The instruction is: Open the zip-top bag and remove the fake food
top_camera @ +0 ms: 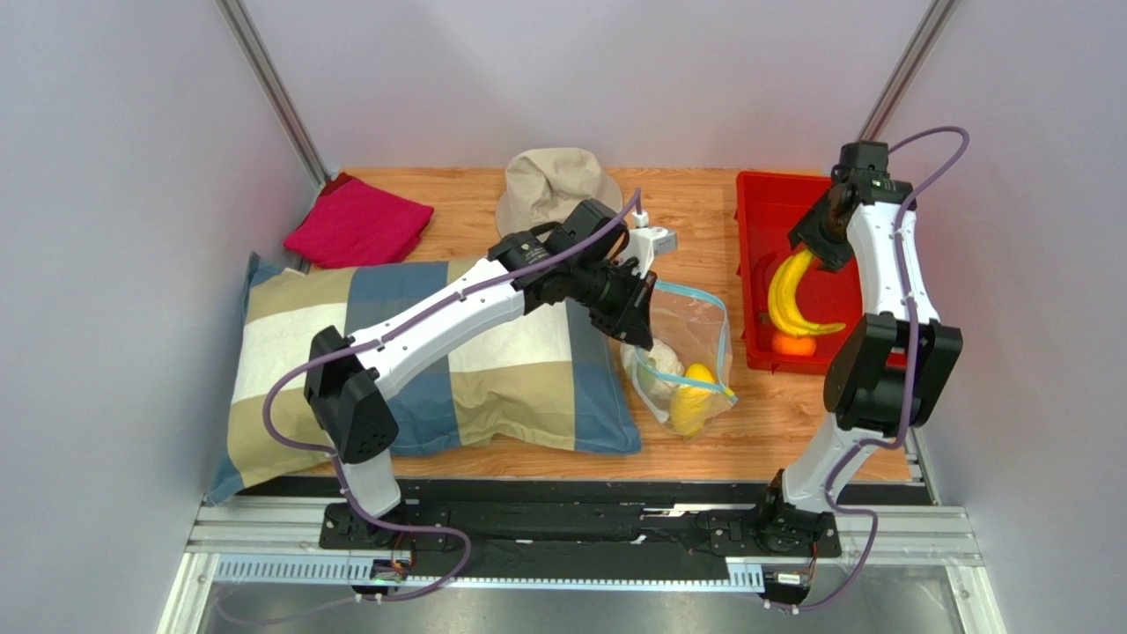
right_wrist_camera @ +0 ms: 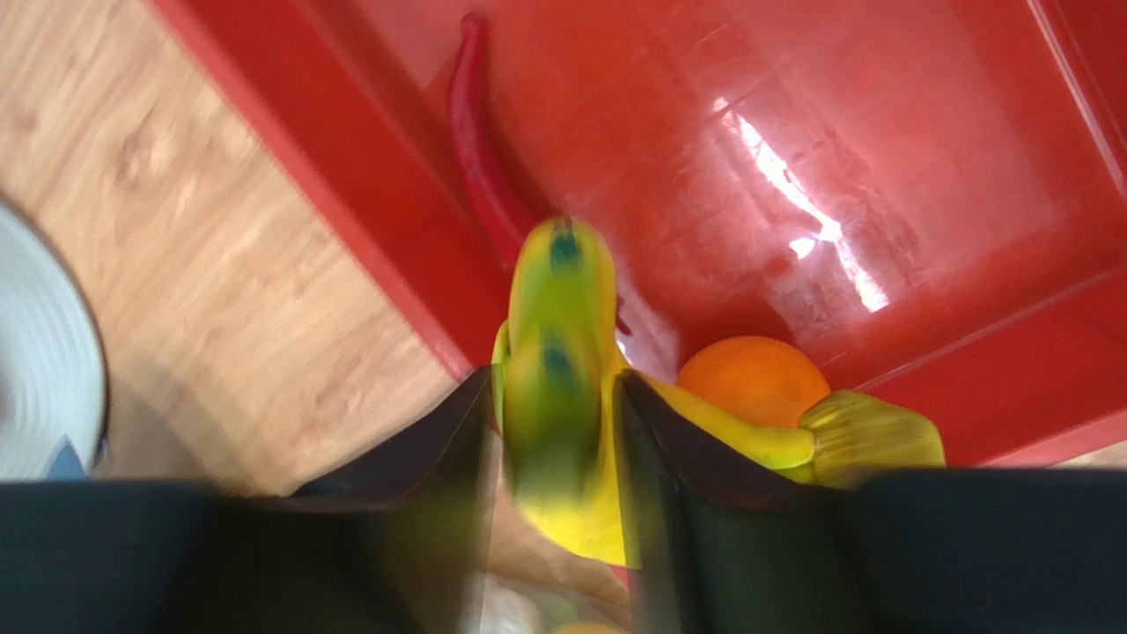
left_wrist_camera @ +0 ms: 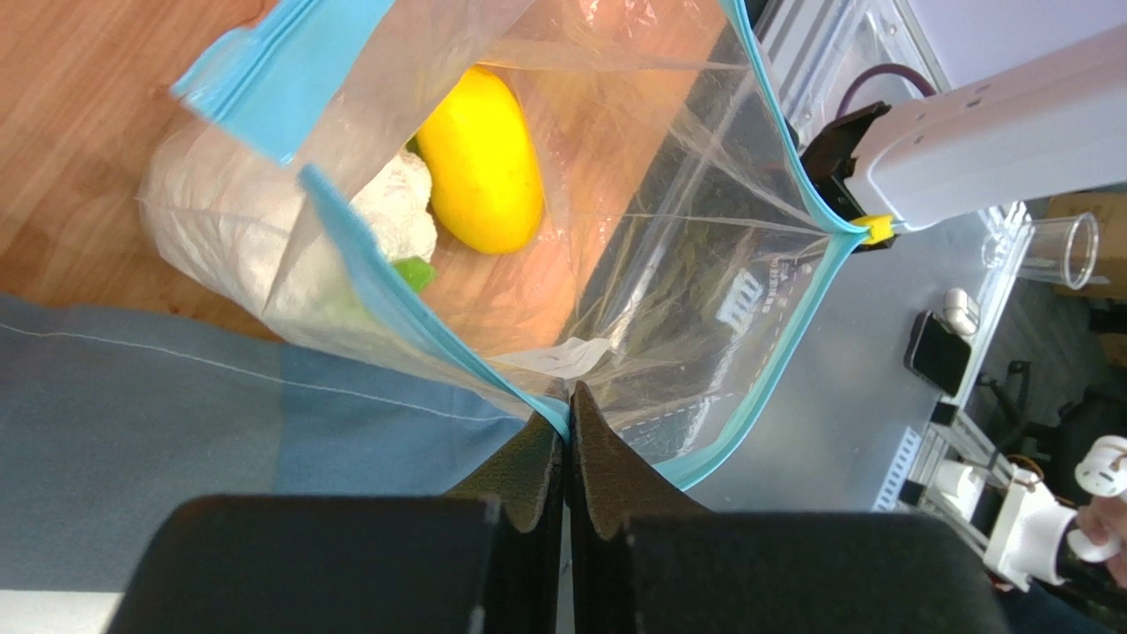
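The clear zip-top bag [top_camera: 691, 333] [left_wrist_camera: 662, 264] lies by the pillow with its mouth open. My left gripper [top_camera: 635, 311] [left_wrist_camera: 569, 403] is shut on its light blue zip strip. Inside are fake food pieces: a yellow oval fruit [top_camera: 692, 396] [left_wrist_camera: 490, 159] and a white-and-green cauliflower [left_wrist_camera: 397, 211]. My right gripper [top_camera: 810, 245] [right_wrist_camera: 556, 396] hangs over the red tray [top_camera: 761, 198] [right_wrist_camera: 331, 198]. A yellow banana [top_camera: 790, 297] [right_wrist_camera: 562, 344] is between its fingers, blurred, with a gap at the left finger. An orange [right_wrist_camera: 751, 381] and a red pepper piece [right_wrist_camera: 476, 145] lie in the tray.
A checked blue and tan pillow [top_camera: 437, 357] fills the left of the wooden table under my left arm. A beige hat [top_camera: 556, 185] sits at the back middle and a folded red cloth [top_camera: 357, 222] at the back left. Grey walls close in both sides.
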You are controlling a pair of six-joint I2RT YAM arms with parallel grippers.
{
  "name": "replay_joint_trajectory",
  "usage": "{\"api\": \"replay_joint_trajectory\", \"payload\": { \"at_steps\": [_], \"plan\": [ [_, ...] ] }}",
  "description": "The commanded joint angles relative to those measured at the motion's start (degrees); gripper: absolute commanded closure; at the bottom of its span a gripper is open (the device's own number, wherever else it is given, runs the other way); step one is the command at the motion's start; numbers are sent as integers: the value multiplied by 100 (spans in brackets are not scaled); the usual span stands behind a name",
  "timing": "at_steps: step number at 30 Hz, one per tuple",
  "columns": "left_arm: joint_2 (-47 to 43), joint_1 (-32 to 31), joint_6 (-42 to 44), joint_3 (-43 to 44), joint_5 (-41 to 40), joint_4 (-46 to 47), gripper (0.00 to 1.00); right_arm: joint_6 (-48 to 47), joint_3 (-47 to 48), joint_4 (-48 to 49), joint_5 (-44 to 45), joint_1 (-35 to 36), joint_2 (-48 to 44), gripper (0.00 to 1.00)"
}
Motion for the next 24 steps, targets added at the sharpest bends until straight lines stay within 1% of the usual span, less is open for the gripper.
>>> {"api": "replay_joint_trajectory", "payload": {
  "at_steps": [1, 3, 6, 8, 9, 10, 13, 14, 16, 17, 18, 19, 20, 22, 23, 24],
  "plan": [
    [48, -11, 412, 378, 86, -208, 100, -345, 403, -548, 750, -80, 608, 31],
    [75, -11, 412, 431, 113, -235, 100, -398, 650, -864, 865, -89, 748, 21],
    [110, -11, 368, 493, 140, -226, 100, -495, 756, -1129, 778, -80, 671, 18],
    [153, -19, 307, 537, 166, -208, 100, -591, 642, -1147, 515, -36, 329, 14],
    [171, -11, 272, 546, 184, -182, 100, -609, 433, -1139, 435, 51, 171, 13],
    [206, -11, 237, 580, 218, -165, 100, -635, 326, -1147, 243, 104, -240, 13],
    [302, -11, 35, 642, 315, -94, 100, -662, -245, -1182, -161, 342, -892, 13],
    [320, -11, -79, 642, 333, -77, 100, -662, -385, -1200, -233, 420, -1373, 13],
    [347, -11, -185, 616, 359, 11, 100, -723, -814, -1279, -443, 710, -1833, 13],
    [347, -19, -281, 599, 359, 55, 100, -732, -931, -1323, -453, 998, -2340, 13],
    [338, -11, -317, 581, 342, 107, 100, -776, -1062, -1427, -462, 1132, -2562, 13],
    [338, -19, -352, 581, 324, 125, 100, -759, -1264, -1463, -462, 1429, -2834, 13],
    [338, -11, -387, 581, 298, 134, 100, -732, -1344, -1533, -549, 1823, -3237, 14],
    [329, -11, -397, 625, 193, 134, 100, -584, -1476, -1727, -778, 2203, -3626, 15],
    [321, -11, -414, 642, 149, 126, 100, -496, -1494, -1771, -822, 2562, -3793, 17],
    [321, -11, -423, 668, 122, 134, 100, -382, -1520, -1850, -866, 2722, -4091, 18]
  ]
}}
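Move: The right fingers are still around one end of the bananas in the red bin, their middle some 6 cm back, 2 cm left and 4 cm lower. The yellow fruit in the open bag lies about 23 cm back, 20 cm left and 6 cm below that hand, the cauliflower about 16 back and 25 left, the orange about 14 back and 1 left. From the left hand, pinching the bag's rim, the yellow fruit is some 10 cm right, 3 cm back, 12 cm down. The right hand opens wide to let go of the bananas in the red bin, dipping about 4 cm as it does, then lifts out and swings back and left towards the open bag, ending roughly 16 cm back, 14 cm left and 8 cm higher, with its wrist turned nearly 30 degrees counter-clockwise. The fingers arrive empty and wide open, still short of the yellow fruit, while the left hand keeps its pinch on the bag's rim and eases about a centimetre to the right. ##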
